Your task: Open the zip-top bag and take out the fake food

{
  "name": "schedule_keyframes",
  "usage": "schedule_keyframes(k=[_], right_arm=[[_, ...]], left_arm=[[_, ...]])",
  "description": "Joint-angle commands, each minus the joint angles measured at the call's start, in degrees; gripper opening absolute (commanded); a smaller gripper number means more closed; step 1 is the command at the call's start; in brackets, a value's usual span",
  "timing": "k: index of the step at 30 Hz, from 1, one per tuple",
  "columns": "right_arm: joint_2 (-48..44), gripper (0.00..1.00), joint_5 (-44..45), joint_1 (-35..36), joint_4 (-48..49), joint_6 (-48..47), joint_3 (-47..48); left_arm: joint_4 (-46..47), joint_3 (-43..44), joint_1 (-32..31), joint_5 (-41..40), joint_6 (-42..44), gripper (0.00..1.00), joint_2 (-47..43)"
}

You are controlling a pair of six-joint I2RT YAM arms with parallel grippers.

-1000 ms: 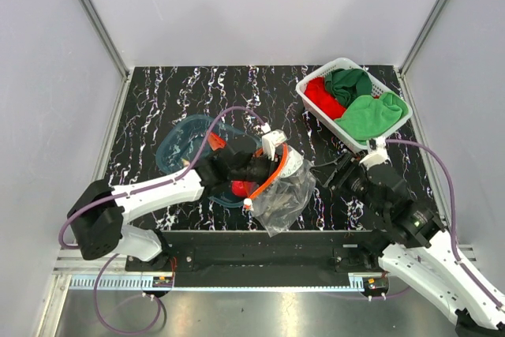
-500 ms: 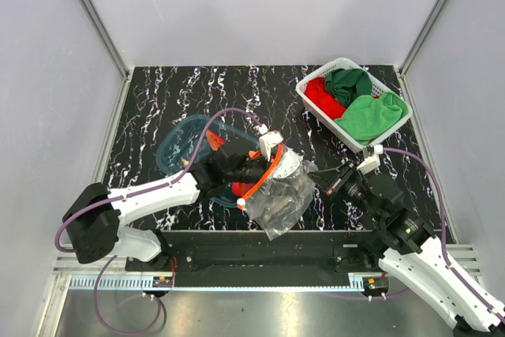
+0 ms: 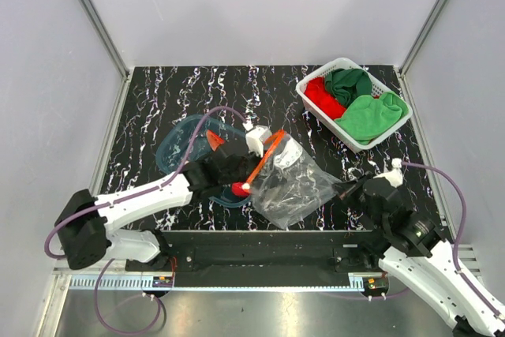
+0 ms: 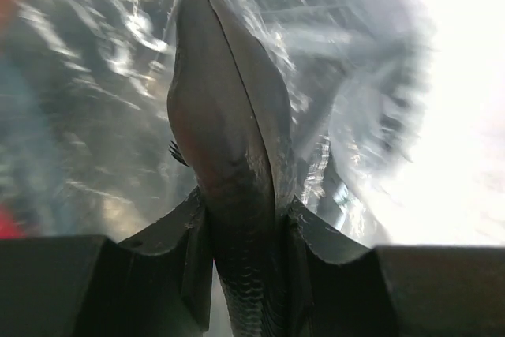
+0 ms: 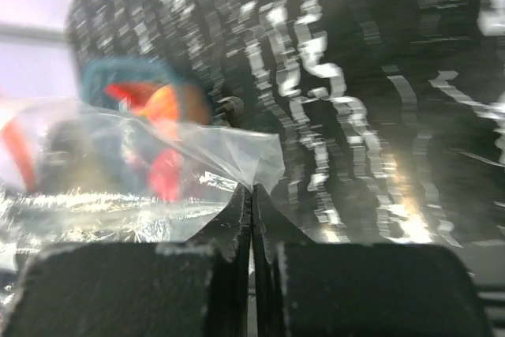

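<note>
The zip-top bag (image 3: 296,183) hangs stretched between my two grippers, its orange-red zip strip (image 3: 264,159) slanting along its left edge. My left gripper (image 3: 254,168) is at that strip, its fingers closed on it amid crinkled film (image 4: 355,76); in the left wrist view the left gripper (image 4: 217,29) fills the middle. My right gripper (image 3: 345,192) is shut on the bag's right corner (image 5: 260,159), with the tips of the right gripper (image 5: 252,189) pinching the film. A red fruit (image 3: 237,189) shows at the strip's lower end, blurred red (image 5: 166,173) behind the film. An orange piece (image 3: 215,141) lies in the tub.
A translucent blue tub (image 3: 175,149) sits under the left arm at the table's left centre. A white basket (image 3: 341,61) with red and green cloths stands at the back right. The table's front edge runs just below the bag.
My right gripper went from open to shut on the bag's corner and drew back to the right. The bag pulled out flat between the grippers. My left gripper shifted slightly left with the strip.
</note>
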Motion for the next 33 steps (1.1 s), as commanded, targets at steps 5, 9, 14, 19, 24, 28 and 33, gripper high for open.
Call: schedule_keyframes(k=[5,9,14,19,24,28,33], right_arm=[[-2.69,0.0,12.84,0.0,-12.93,3.42,2.23],[-4.27,0.08,10.73,0.0,-10.13,-0.17,1.97],[0.38,0.6,2.74,0.0,-3.97,-12.38,8.18],[8.46,1.0,-4.37,-0.09,-2.38,-23.82,19.44],[17.17,1.0,-14.31,0.0,-0.46,-26.73,27.54],[18.93,1.0,-15.47,0.0,2.36,-26.82,26.49],[19.72,1.0,-16.26,0.0,4.04,-26.55,26.23]], left_arm=[[-5.18,8.0,0.77,-11.77,3.27,0.0,-3.12],[-4.93,10.29,0.69,-11.41,3.02,0.0,-0.84],[-5.8,11.78,-2.29,-22.79,0.57,0.0,0.13],[-7.82,15.73,-9.5,-34.68,1.6,0.0,4.35],[-8.79,19.25,-15.56,-45.33,3.45,0.0,9.0],[-8.79,21.36,-18.03,-46.48,3.98,0.0,11.64],[-10.99,24.61,-20.49,-49.03,5.65,0.0,15.42]])
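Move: My left hand grips a dark piece of food inside the zip-top bag, the orange mouth only some 3 cm ahead and 1 cm left of my fingertips. The tomato lies about 9 cm left, level ahead and 12 cm down; the blue tray's middle is about 17 cm left, 10 ahead. My right fingers pinch the bag's bottom corner, with the mouth about 18 cm left, 5 ahead and slightly higher; the white basket sits some 28 cm ahead, 6 right. I tug the bag's corner another 3 cm right and a little down with my right hand, then open wide, let go, and rise about 14 cm while going left, back to the mouth. My left hand keeps its grip, lifts forward and up, then turns back to the right and down towards my right hand, swinging its fingers some 30 degrees to point more forward. ##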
